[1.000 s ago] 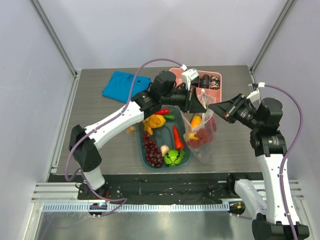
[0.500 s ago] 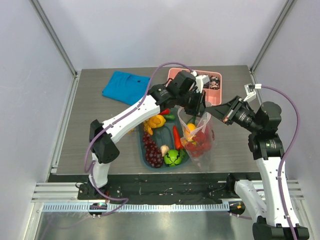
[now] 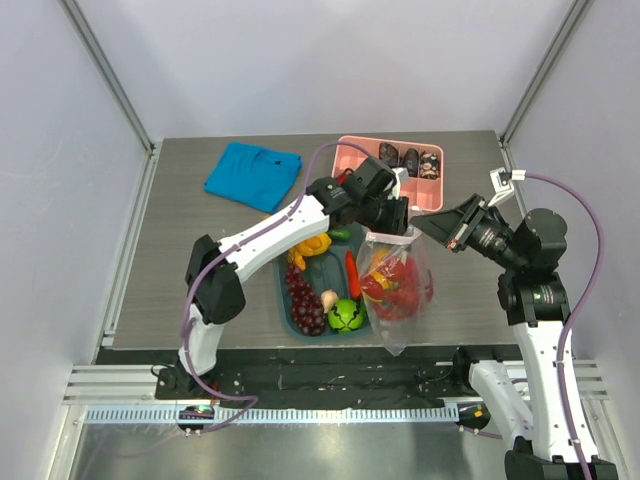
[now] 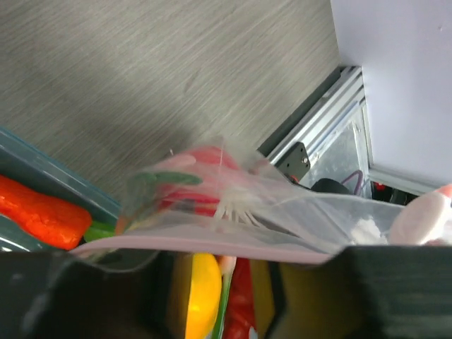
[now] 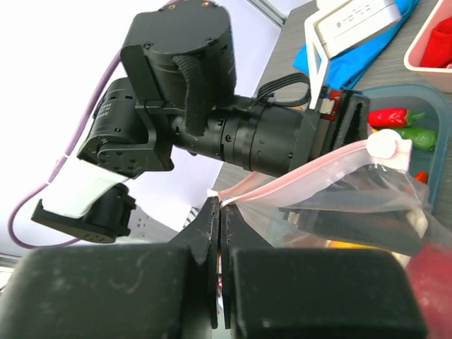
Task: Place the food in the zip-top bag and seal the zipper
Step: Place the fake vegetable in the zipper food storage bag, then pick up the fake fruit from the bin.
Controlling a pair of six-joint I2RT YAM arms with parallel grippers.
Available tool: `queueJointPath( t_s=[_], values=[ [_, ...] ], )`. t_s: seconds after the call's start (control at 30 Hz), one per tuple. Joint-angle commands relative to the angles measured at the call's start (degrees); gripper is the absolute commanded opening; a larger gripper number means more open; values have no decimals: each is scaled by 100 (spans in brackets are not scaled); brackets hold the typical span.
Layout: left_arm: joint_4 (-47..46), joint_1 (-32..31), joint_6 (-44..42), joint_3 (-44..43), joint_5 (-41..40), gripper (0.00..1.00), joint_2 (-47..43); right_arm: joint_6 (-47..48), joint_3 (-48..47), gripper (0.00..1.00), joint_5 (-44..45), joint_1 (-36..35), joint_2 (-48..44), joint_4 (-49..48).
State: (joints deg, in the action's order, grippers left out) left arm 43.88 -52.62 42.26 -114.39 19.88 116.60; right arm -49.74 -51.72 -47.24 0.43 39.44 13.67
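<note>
The zip-top bag (image 3: 402, 305) hangs clear of the table with red and yellow food (image 3: 392, 280) inside. My right gripper (image 3: 424, 222) (image 5: 220, 208) is shut on the end of the pink zipper (image 5: 311, 169), away from its white slider (image 5: 388, 146). My left gripper (image 3: 396, 220) (image 4: 222, 265) sits at the bag's mouth, its jaws apart. The zipper (image 4: 212, 244) lies across its fingertips. A yellow fruit (image 4: 198, 296), a green onion stalk and a red piece show between them, inside the bag. Whether the mouth is sealed I cannot tell.
The teal tub (image 3: 283, 285) left of the bag holds a green ball (image 3: 346, 315), dark grapes (image 3: 305, 300), a carrot (image 3: 354, 272) and a yellow piece (image 3: 310, 243). A pink divided tray (image 3: 358, 148) and a blue cloth (image 3: 253, 172) lie behind.
My left gripper has come down to the bag's mouth and its jaws have parted. The bag now hangs lower and longer. My right gripper keeps its hold on the zipper end.
</note>
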Motion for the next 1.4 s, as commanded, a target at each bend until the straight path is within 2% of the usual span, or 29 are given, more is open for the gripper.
queueJointPath(
  t_s=[0.0, 0.1, 0.3, 0.57, 0.67, 0.83, 0.93, 0.97, 1.03, 1.13, 1.17, 1.2, 1.3, 1.37],
  values=[
    [-546, 33, -244, 425, -327, 50, -688, 244, -189, 1, 92, -25, -191, -472],
    [-916, 33, -490, 768, -221, 67, -1033, 359, -189, 1, 215, -25, -174, -321],
    [-1118, 94, -1253, 1182, -247, 83, -1859, 684, -294, 1, 496, -25, -182, -5],
    [-1012, 155, -2125, 1532, -300, 91, -2693, 878, -286, 1, 488, -25, -209, 65],
    [-1311, 217, -2336, 1770, -458, 89, -2966, 922, -286, 1, 471, -25, -209, 101],
    [-1557, 480, -2635, 1789, -538, 79, -3327, 1035, -285, 1, 444, -25, -226, 188],
    [-1331, 910, -2679, 1806, -485, 91, -3406, 1333, -408, 1, 540, -25, -296, 486],
    [-1251, 1007, -2836, 1858, -450, 98, -3424, 1387, -435, 1, 593, -25, -331, 548],
    [-1136, 1262, -3091, 2173, -266, 100, -3607, 1510, -514, 1, 768, -25, -393, 802],
    [-1057, 1430, -3863, 2866, -90, 100, -4081, 1677, -575, 1, 936, -25, -490, 988],
    [-1022, 1447, -4135, 3061, 215, 100, -4205, 1721, -576, 1, 954, -25, -525, 1006],
    [-943, 1448, -4895, 3246, 427, 100, -4320, 1730, -576, 1, 989, -25, -525, 1049],
    [-241, 1430, -6321, 3791, 1297, 100, -4558, 1713, -576, 1, 1033, -25, -517, 1076],
    [67, 1317, -6904, 4195, 1623, 100, -4541, 1704, -567, 1, 1042, -25, -516, 1076]
  ],
)
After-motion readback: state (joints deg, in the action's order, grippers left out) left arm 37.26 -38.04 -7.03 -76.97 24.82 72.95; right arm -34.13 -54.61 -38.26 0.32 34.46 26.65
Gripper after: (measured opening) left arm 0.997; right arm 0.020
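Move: The left hand is empty-bound inside the bag mouth, its fingers already opening. The grapes in the tray lie some 18 cm to its left, 4 cm back and 16 cm lower; the garlic is 13 cm left and 4 cm back, the green vegetable 9 cm left and 8 cm back, the yellow vegetable 17 cm left and 10 cm ahead. From the right hand, the grapes are about 28 cm left, level, and 31 cm down. Left hand opens wide, rises from the bag, swings about 20 cm left, then sinks over tray; right keeps pinching. ##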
